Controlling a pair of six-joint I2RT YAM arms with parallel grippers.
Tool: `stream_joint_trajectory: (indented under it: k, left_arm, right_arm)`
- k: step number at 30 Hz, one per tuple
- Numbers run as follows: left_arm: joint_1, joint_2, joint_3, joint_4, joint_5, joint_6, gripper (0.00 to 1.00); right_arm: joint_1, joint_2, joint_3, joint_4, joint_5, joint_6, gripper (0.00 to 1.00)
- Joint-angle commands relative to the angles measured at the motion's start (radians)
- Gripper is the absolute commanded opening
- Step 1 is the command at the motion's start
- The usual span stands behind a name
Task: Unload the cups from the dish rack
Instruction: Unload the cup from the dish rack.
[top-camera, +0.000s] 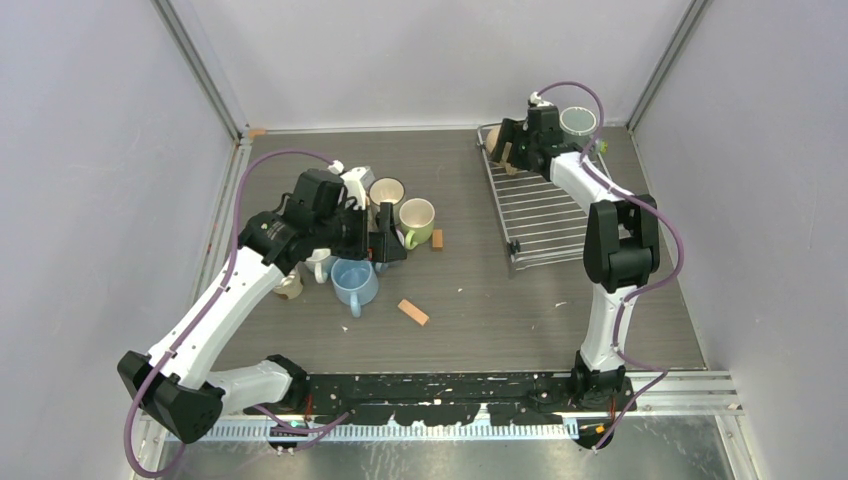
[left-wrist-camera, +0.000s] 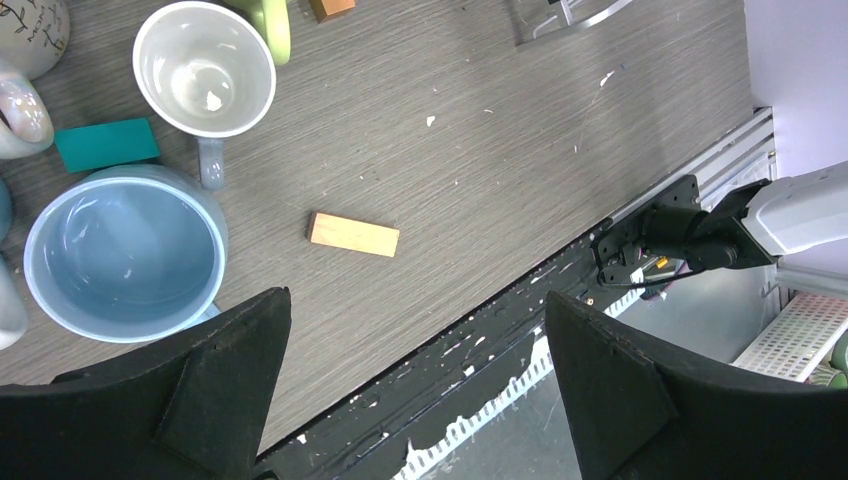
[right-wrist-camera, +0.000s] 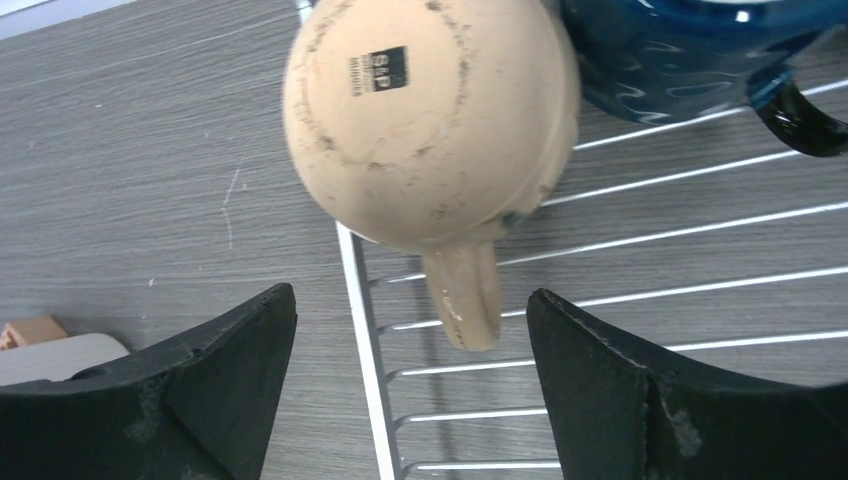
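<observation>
The dish rack (top-camera: 545, 215) lies at the right of the table. At its far left corner a tan cup (right-wrist-camera: 430, 120) sits bottom-up, its handle (right-wrist-camera: 465, 295) pointing toward me. My right gripper (right-wrist-camera: 410, 293) is open with that handle between its fingers, touching neither. A navy cup (right-wrist-camera: 690, 50) stands just beyond the tan one, and a grey-green cup (top-camera: 578, 122) is at the rack's far end. My left gripper (left-wrist-camera: 417, 300) is open and holds nothing, hovering beside the cups on the table: a light blue cup (left-wrist-camera: 125, 255), a grey cup (left-wrist-camera: 205, 70) and a lime green cup (top-camera: 417, 218).
An orange wooden block (left-wrist-camera: 352, 234) lies on the table near the front, a teal block (left-wrist-camera: 106, 143) sits between the light blue and grey cups, and a small orange block (top-camera: 437, 239) is next to the lime green cup. Grey walls close in the table.
</observation>
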Motion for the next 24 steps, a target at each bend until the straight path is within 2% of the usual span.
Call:
stream_joint_trajectory:
  k: [1, 5, 8, 11, 21, 24]
  left_arm:
    - [0.0, -0.029, -0.001, 0.031, 0.017, 0.001, 1.0]
    - [0.0, -0.027, -0.003, 0.031, 0.016, 0.003, 1.0]
    - [0.0, -0.024, -0.004, 0.031, 0.017, 0.003, 1.0]
    - [0.0, -0.023, -0.003, 0.032, 0.017, 0.002, 1.0]
    - [0.0, -0.013, 0.0, 0.031, 0.016, -0.002, 1.0]
    - [0.0, -0.009, 0.004, 0.028, 0.015, -0.002, 1.0]
  right_arm:
    - [-0.004, 0.009, 0.031, -0.009, 0.076, -0.032, 0.86]
    - [-0.004, 0.008, 0.005, 0.01, 0.066, -0.06, 0.76]
    - [-0.004, 0.017, -0.002, 0.022, 0.052, -0.077, 0.63]
    - [-0.003, 0.033, -0.002, 0.031, 0.049, -0.089, 0.55]
    - [-0.003, 0.072, -0.01, 0.065, 0.06, -0.12, 0.51]
    - [-0.003, 0.078, -0.009, 0.074, 0.074, -0.131, 0.43]
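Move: The tan cup's handle lies about 2 cm ahead of the right gripper, 1 cm to its right and some 6 cm below. The tan cup's body is about 8 cm ahead of the gripper and 1 cm left; the dark blue cup is roughly 11 cm ahead and 8 cm right, both also some 6 cm down. From the left gripper, the handle is about 32 cm ahead, 28 cm right and 18 cm lower. Bring the right gripper down about 5 cm towards the tan cup's handle, easing about 1 cm to the right at the start. Meanwhile narrow the fingers from wide open to about half and roll the hand some 5 to 10 degrees so its left side dips, bringing one fingertip to each side of the handle without closing on it yet. ##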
